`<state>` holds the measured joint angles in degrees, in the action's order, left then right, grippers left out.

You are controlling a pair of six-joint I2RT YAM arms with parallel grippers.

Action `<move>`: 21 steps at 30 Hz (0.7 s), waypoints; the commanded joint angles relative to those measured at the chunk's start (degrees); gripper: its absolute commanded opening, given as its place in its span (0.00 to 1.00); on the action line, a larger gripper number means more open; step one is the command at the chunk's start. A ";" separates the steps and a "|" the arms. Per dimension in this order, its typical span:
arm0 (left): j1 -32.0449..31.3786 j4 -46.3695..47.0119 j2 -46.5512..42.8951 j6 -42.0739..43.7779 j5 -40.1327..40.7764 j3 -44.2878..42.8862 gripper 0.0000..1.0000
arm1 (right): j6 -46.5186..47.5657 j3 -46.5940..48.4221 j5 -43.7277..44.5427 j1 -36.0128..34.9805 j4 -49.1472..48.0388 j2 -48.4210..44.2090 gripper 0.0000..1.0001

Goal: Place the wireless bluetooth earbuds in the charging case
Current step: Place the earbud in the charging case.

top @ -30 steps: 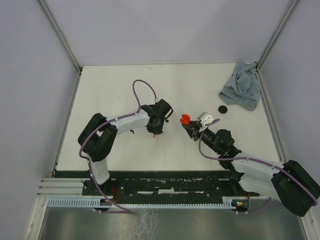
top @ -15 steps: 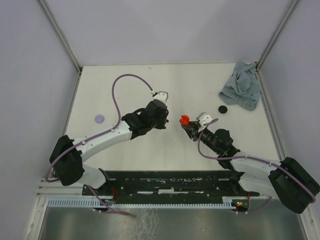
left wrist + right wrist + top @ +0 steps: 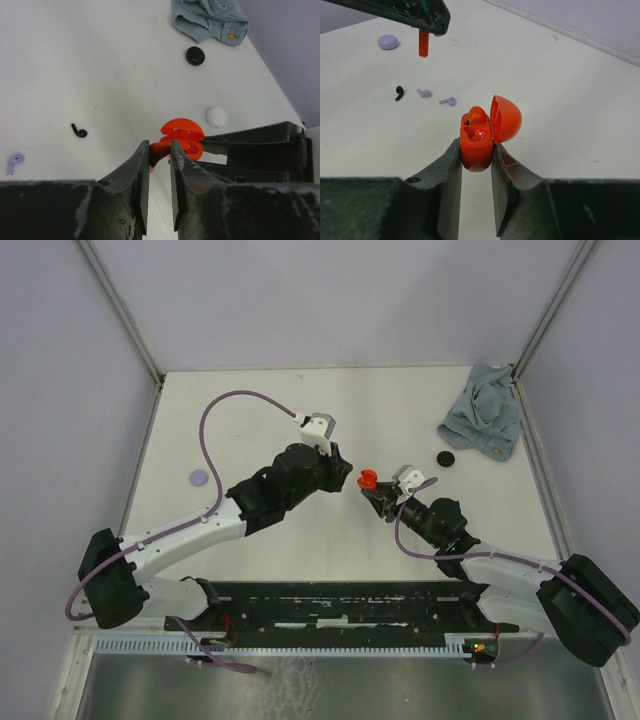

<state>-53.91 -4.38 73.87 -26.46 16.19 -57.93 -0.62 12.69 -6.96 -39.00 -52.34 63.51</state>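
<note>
My right gripper is shut on a red charging case and holds it up with its lid swung open. A red earbud sits in the case's far slot; the near slot shows a bare glossy hollow. My left gripper is shut on another red earbud, just short of the case. In the top view the left gripper nearly meets the case at the table's middle. A black earbud and two lilac earbuds lie loose on the table.
A lilac disc lies at the left of the table and a black disc at the right, beside a crumpled blue cloth in the back right corner. A white disc lies near the case. Walls enclose the white table.
My left arm has stretched out to the right and brought the red earbud close to the open case. My right arm and the case have stayed put.
</note>
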 commanded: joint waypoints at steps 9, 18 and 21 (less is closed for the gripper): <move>-2.01 15.21 3.27 0.92 -6.37 0.97 0.19 | -0.93 1.19 -1.25 -0.20 -3.86 -1.16 0.02; -2.74 17.67 5.94 1.22 -6.98 2.09 0.19 | -1.40 1.04 -1.57 -0.20 -4.13 -1.75 0.02; -2.80 18.79 6.30 1.23 -7.17 2.65 0.19 | -1.56 0.99 -1.56 -0.26 -4.33 -1.86 0.02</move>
<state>-56.25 9.08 79.96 -26.46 9.78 -55.77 -1.30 12.69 -7.79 -39.00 -52.86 62.87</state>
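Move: The open red charging case lies about 6 cm to the right of the left hand, level with it fore and aft and some 3 cm lower; the left fingers already hold the red earbud. The right hand still grips that case, its middle roughly 1 cm ahead and 1 cm left of the right fingertips. On the table, about 21 cm below the left hand, lie the black earbud 10 cm ahead and 2 cm left, the nearer purple earbud 9 cm ahead and 12 cm left, and the black case 16 cm ahead and 30 cm right. Rightward by about 5 cm, the left hand carries the red earbud to the open case, first rising some 1.5 cm and then sinking about 2.5 cm over the slots as it slows, turning about 10 degrees clockwise. Its fingers keep their pinch, while the right hand holds the case practically still. ##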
